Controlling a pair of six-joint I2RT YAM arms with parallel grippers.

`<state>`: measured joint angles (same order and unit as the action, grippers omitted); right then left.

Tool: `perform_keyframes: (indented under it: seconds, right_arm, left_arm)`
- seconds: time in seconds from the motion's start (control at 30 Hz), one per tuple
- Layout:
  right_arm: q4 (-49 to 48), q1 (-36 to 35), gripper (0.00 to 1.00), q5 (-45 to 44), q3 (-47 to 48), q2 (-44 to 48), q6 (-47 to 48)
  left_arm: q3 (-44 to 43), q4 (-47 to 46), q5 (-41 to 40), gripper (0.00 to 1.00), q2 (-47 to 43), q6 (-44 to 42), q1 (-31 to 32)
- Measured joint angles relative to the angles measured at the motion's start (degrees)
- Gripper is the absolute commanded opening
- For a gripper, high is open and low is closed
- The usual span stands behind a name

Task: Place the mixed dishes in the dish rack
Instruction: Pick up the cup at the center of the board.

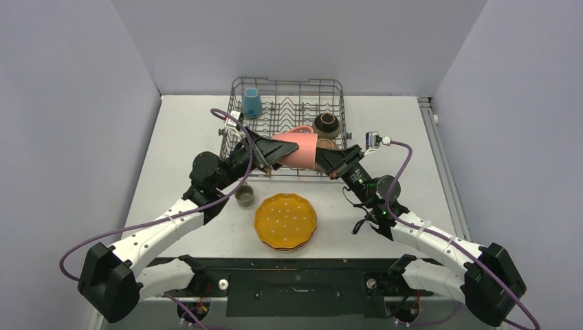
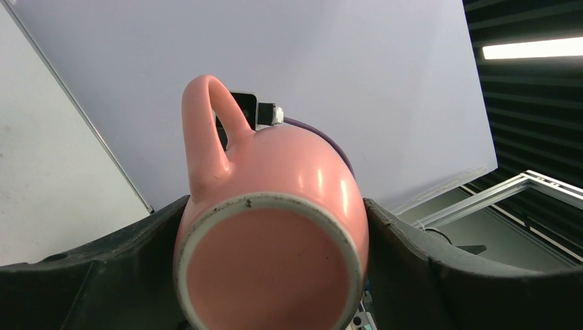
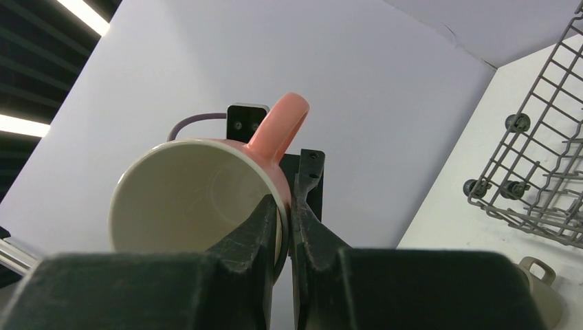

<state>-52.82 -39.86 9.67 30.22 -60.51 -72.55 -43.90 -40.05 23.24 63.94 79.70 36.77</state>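
A pink cup (image 1: 297, 151) hangs on its side over the front edge of the dish rack (image 1: 289, 86), handle up. My right gripper (image 1: 322, 161) is shut on its rim; in the right wrist view one finger sits inside the cream interior (image 3: 192, 192) and the other outside, gripper (image 3: 285, 206). My left gripper (image 1: 275, 152) closes round the cup's base (image 2: 275, 227), and both fingers (image 2: 412, 254) lie against its sides. A scalloped orange-yellow dotted plate (image 1: 285, 220) lies on pink plates (image 1: 307, 240) at the table's front. A grey-green cup (image 1: 245, 196) stands left of them.
In the rack stand a small blue cup (image 1: 251, 103) at the back left, a dark brown bowl (image 1: 326, 124) and a terracotta bowl (image 1: 327, 144) on the right. The rack's wire corner (image 3: 543, 172) shows in the right wrist view. Walls close in the table on three sides.
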Motion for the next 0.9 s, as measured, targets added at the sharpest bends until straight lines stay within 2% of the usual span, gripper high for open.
perform_keyframes:
  seconds: [0.03, 0.1, 0.23, 0.27, 0.43, 0.57, 0.9]
  right_arm:
    - [0.0, 0.0, 0.00, 0.0, 0.0, 0.0, -0.1]
    - [0.0, 0.0, 0.00, 0.0, 0.0, 0.0, -0.1]
    - [0.0, 0.0, 0.00, 0.0, 0.0, 0.0, -0.1]
    - [0.1, 0.0, 0.03, 0.0, 0.0, 0.1, -0.1]
    - [0.8, 0.2, 0.22, 0.0, 0.0, 0.6, -0.5]
    - [1.4, 0.6, 0.30, 0.0, -0.2, 2.2, -0.9]
    - [6.0, 1.9, 0.36, 0.1, -1.2, 6.4, -0.1]
  left_arm:
    - [0.0, 0.0, 0.0, 0.36, 0.0, 0.0, 0.0]
    - [0.0, 0.0, 0.0, 0.25, 0.0, 0.0, 0.0]
    - [0.0, 0.0, 0.0, 0.04, 0.0, 0.0, 0.0]
    - [0.0, 0.0, 0.0, 0.00, 0.0, 0.0, 0.0]
    - [0.0, 0.0, 0.2, 0.00, 0.0, 0.0, 0.0]
    - [0.0, 0.1, 0.7, 0.00, 0.0, -0.2, 0.1]
    - [-0.2, 2.1, 1.9, 0.00, 0.0, -2.0, -0.5]
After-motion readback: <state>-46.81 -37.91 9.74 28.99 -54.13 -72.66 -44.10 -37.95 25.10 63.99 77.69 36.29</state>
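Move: The left hand already grips the pink cup at its base end, the cup's middle about 1 cm ahead and 2 cm right. From it the dish rack's middle is roughly 33 cm ahead, level sideways, 34 cm down; the orange plates 4 cm back and 37 cm down; the green cup 4 cm ahead, 15 cm left, 35 cm down. The right hand pinches the rim; the pink cup's middle lies some 6 cm left, 1 cm ahead, 3 cm up. Keep the left fingers closed around the base end of the pink cup and let that arm carry it, nearly still, sinking about 1 cm at the end. After a brief pause, open the right fingers from almost shut to about a third, ending the pinch on the rim, and draw the right hand about 2 cm to the right, away from the cup, without turning the wrist. ##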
